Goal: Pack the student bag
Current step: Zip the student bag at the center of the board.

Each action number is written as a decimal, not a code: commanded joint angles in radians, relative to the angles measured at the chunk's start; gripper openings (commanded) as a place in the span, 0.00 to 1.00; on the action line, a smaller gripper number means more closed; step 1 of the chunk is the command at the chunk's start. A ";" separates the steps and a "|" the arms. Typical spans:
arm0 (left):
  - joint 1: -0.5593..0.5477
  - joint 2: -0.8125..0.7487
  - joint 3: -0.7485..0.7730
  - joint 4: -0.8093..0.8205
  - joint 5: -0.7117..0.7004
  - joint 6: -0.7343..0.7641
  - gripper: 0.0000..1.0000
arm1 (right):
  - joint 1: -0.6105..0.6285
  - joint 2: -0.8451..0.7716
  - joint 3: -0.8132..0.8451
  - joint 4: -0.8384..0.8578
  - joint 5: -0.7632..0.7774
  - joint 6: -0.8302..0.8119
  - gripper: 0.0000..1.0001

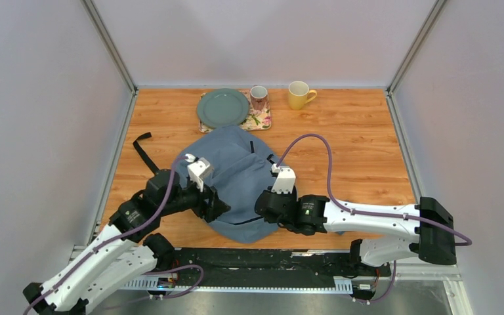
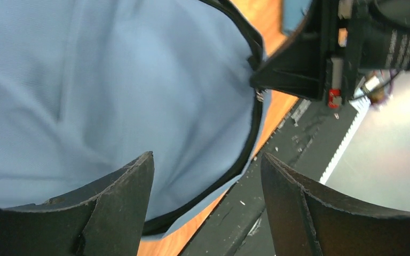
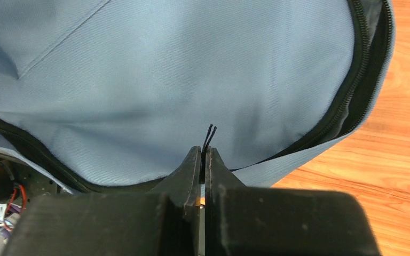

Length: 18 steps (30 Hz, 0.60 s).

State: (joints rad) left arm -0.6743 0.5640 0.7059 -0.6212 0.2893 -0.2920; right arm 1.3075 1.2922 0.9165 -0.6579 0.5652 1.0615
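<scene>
The student bag, grey-blue with black zippers, lies flat in the middle of the wooden table. My left gripper is at its near-left edge, open, with nothing between its fingers. In the left wrist view the left gripper hovers over the bag's zipped rim. My right gripper is at the bag's near-right edge. It is shut on a thin black zipper pull cord, whose ends stick out above the fingertips. The zipper gapes a little at the right.
A green plate rests on a floral tray at the back, with a patterned mug on the tray and a yellow mug beside it. A black strap trails left of the bag. The black base rail runs along the near edge.
</scene>
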 commanded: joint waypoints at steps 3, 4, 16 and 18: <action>-0.305 0.092 -0.077 0.256 -0.129 0.131 0.80 | -0.005 -0.027 -0.007 0.070 -0.005 0.052 0.00; -0.358 0.111 -0.077 0.258 -0.172 0.146 0.80 | -0.005 -0.030 -0.010 0.072 -0.007 0.055 0.00; -0.524 0.264 -0.224 0.561 -0.274 0.238 0.81 | -0.007 -0.063 -0.036 0.076 -0.004 0.080 0.00; -0.539 0.312 -0.223 0.566 -0.288 0.252 0.78 | -0.005 -0.071 -0.036 0.078 -0.007 0.081 0.00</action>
State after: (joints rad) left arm -1.1904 0.8219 0.4854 -0.1871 0.0387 -0.0994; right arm 1.3056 1.2564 0.8864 -0.6209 0.5404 1.1175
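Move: The closed stretch of the bag's zip that the open left hand heads for lies about 8 cm to its right, some 4 cm back and 12 cm below. The zip pull, in the right fingers, is about 13 cm to the left hand's right, level fore and aft and 9 cm lower; the bag's middle lies roughly 10 cm ahead and 16 cm below. From the right hand, that zip stretch is about 5 cm left, 4 cm back and 3 cm lower. The right hand keeps its shut grip on the zip pull, staying nearly in place. The left hand, touching nothing at first, swings right and back over the bag towards the closed zip beside the pull, then sinks more steeply while still drifting right, about 8 cm right and 8 cm down in all, turning some 20 degrees clockwise with its fingers kept wide open. ##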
